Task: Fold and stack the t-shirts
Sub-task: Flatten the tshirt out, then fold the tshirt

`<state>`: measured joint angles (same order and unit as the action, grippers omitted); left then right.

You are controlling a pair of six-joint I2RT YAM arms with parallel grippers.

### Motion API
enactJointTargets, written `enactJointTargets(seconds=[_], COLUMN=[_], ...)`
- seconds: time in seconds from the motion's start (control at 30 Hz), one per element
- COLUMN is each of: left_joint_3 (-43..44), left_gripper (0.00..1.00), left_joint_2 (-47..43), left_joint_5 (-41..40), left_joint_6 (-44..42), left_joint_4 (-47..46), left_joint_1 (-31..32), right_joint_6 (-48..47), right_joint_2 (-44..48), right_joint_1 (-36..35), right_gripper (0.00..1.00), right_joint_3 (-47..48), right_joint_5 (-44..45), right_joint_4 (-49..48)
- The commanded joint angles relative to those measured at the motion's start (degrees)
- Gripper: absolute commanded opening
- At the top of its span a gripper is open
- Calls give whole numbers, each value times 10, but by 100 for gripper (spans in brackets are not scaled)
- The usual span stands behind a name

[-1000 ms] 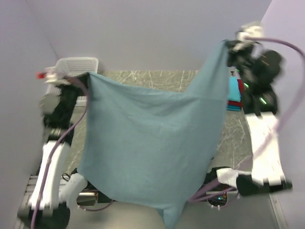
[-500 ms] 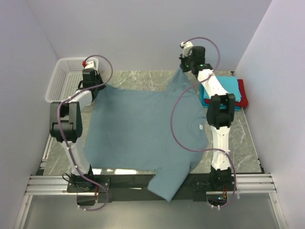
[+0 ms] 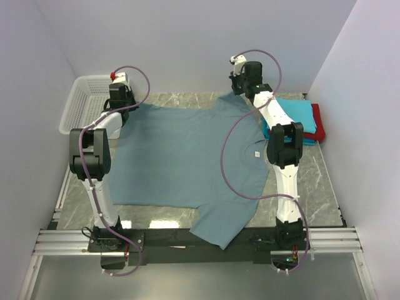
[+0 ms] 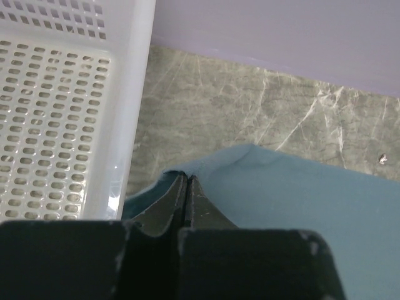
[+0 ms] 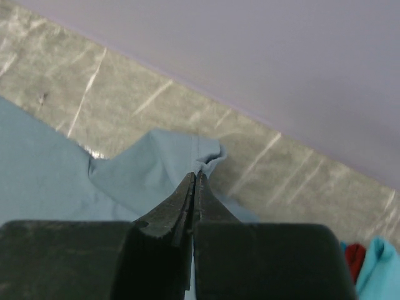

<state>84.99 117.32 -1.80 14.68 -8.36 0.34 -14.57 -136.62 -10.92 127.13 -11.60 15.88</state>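
The large grey-blue t-shirt (image 3: 181,156) lies spread over the table, its neck label (image 3: 257,154) on the right, and one sleeve (image 3: 219,228) hangs over the near edge. My left gripper (image 3: 120,104) is shut on its far left corner, with the cloth (image 4: 300,200) pinched at the tips (image 4: 186,179). On the far right corner, my right gripper (image 3: 240,89) is shut too, and the fabric (image 5: 150,162) bunches at the tips (image 5: 195,175). Folded t-shirts are stacked at the right edge, turquoise (image 3: 297,111) lying over red (image 3: 316,120).
A white mesh basket (image 3: 84,103) stands at the far left corner, right beside my left gripper (image 4: 56,112). The back wall runs close behind both grippers. Both arms reach far across the marble table (image 3: 325,181).
A second ago the shirt hung in the air between two raised grippers. Both arms have swung forward and down, and the shirt now lies flat on the table.
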Motion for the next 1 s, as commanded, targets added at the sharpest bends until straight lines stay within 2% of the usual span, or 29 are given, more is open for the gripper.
enactJointTargets(seconds=[0.0, 0.23, 0.4, 0.7, 0.87, 0.97], left_joint_3=[16, 33, 56, 8, -39, -76], left_gripper=[0, 1, 0, 0, 0, 0], left_joint_2=[-16, -10, 9, -32, -57, -78], left_joint_5=[4, -5, -2, 5, 14, 57], left_joint_6=[-16, -25, -28, -60, -85, -98], left_joint_4=[-10, -2, 11, -25, -75, -121], left_joint_1=[-2, -1, -1, -2, -2, -2], right_joint_6=[10, 23, 23, 40, 38, 37], right_joint_2=[84, 232, 296, 395, 438, 456], right_joint_1=[10, 11, 12, 12, 12, 12], right_gripper=[0, 0, 0, 0, 0, 0], right_joint_3=[-41, -184, -258, -372, -407, -431], right_joint_5=[-13, -51, -69, -102, -98, -97], right_joint_4=[-26, -62, -65, -93, -94, -98])
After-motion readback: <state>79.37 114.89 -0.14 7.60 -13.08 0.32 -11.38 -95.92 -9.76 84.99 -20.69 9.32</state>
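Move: Both hands already pinch the far edge of the t-shirt. The t-shirt's middle lies about 25 cm back and 17 cm left of the right hand, some 7 cm below it; the folded stack lies 20 cm to that hand's right and 9 cm back. From the left hand, the t-shirt's middle is some 20 cm back and 19 cm right, with the white basket about 13 cm left, level with it. Right hand, still pinching the t-shirt, draws back some 16 cm, rising about 10, while the left holds on. ##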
